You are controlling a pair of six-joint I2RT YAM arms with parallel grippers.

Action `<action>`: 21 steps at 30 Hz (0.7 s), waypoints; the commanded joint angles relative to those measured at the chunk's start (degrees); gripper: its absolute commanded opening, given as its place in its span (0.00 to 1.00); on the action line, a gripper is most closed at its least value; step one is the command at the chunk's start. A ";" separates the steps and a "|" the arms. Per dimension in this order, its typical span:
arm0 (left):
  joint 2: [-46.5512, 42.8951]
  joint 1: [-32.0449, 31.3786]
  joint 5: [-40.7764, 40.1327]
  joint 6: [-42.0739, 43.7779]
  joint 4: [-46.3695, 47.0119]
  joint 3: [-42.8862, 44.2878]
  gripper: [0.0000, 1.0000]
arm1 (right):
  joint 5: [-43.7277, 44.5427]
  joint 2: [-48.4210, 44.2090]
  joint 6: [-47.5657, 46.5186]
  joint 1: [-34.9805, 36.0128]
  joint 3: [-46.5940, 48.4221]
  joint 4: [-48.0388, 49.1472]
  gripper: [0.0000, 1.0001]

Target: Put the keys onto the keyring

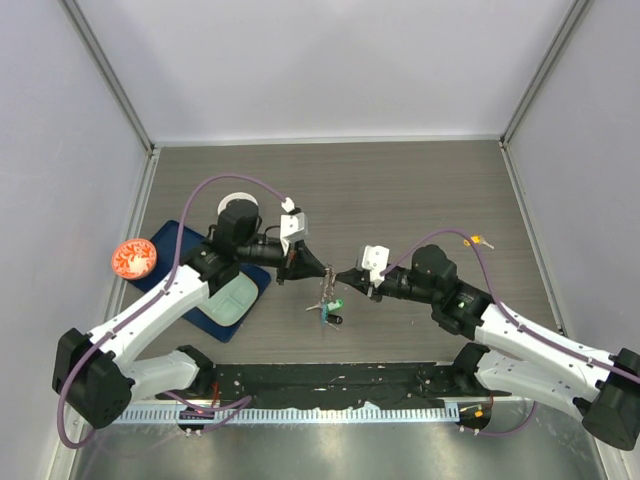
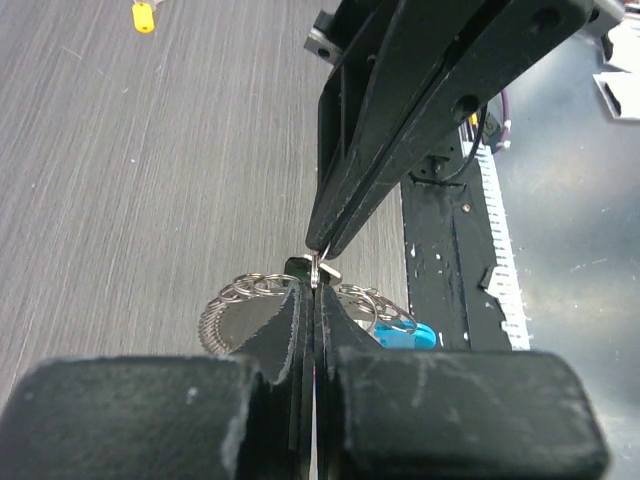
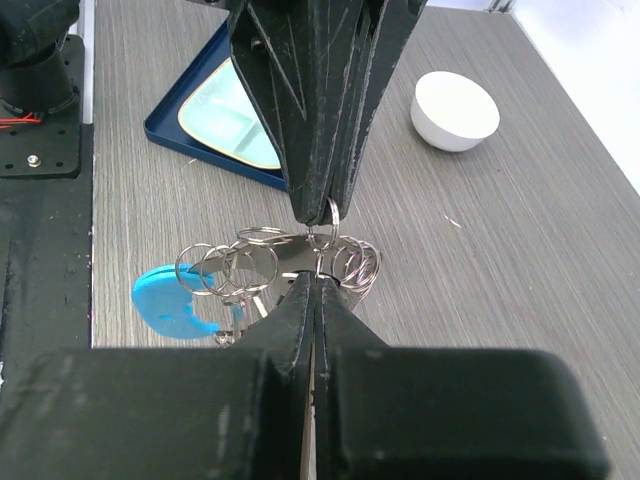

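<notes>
The keyring (image 1: 325, 303) hangs over the table's middle between both grippers: a fan of small silver rings (image 3: 255, 262) with a bright blue tag (image 3: 168, 305) and a black fob (image 1: 334, 320). My left gripper (image 1: 323, 272) is shut, pinching one small ring (image 3: 330, 212) at the top of the bunch. Tip to tip with it, my right gripper (image 1: 342, 278) is shut on a thin wire of the same bunch (image 3: 322, 262). In the left wrist view the left gripper (image 2: 315, 287) and right gripper (image 2: 320, 248) nearly touch. I can pick out the keys from the hanging metal.
A white bowl (image 3: 455, 110) stands behind the left arm. A blue tray (image 1: 165, 245) holding a pale dish (image 1: 228, 298) lies at the left, with a red-orange round thing (image 1: 132, 258) at its edge. A small yellow piece (image 1: 478, 240) lies right. A black mat (image 1: 330, 380) lines the near edge.
</notes>
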 commanded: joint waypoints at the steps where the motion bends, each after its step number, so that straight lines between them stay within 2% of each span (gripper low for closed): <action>1: -2.63 0.58 -0.35 -9.14 15.35 -1.69 0.00 | -0.86 1.50 0.04 -0.15 1.94 0.88 0.01; 8: -4.57 0.58 -6.86 -12.84 21.25 -4.77 0.02 | 0.37 2.38 0.65 -0.15 2.29 2.64 0.01; 9: -4.74 0.58 -7.56 -12.75 20.90 -4.95 0.06 | 0.98 2.38 0.57 -0.15 2.47 2.73 0.01; 10: -4.83 0.58 -8.35 -12.67 20.63 -5.04 0.18 | 2.47 2.47 0.65 -0.15 2.99 2.65 0.01; 12: -5.79 0.58 -12.30 -12.40 19.67 -5.30 0.28 | 3.97 2.47 0.65 -0.15 3.61 2.73 0.01; 13: -6.41 0.58 -14.06 -12.40 19.40 -5.39 0.37 | 4.84 2.38 0.83 -0.15 3.87 2.73 0.01; 20: -13.35 0.58 -30.93 -9.33 14.06 -5.39 0.62 | 10.91 4.04 0.39 -0.15 6.86 2.38 0.01; 21: -14.92 0.58 -35.47 -9.06 13.17 -4.78 0.70 | 11.61 5.18 -0.13 -0.15 8.26 1.77 0.01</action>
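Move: The small ring to be released is already pinched at the left fingertips, about 1 cm to that hand's right and 1 cm lower. The rest of the keyring bundle hangs underneath: its blue tag some 4 cm back and 7 cm below the left hand, the green key tag roughly 3 cm back, 1 cm right and 9 cm down. For the right hand, which grips the same ring from the other side, the ring is about 1 cm to its left. The left fingers let go of the ring after easing forward about 1 cm, then spread to over half open as that hand pulls away up and forward, about 5 cm each, drifting 2 cm left and swinging some 20 degrees counter-clockwise. The right fingers keep their pinch on the ring and carry it some 2.5 cm forward. ##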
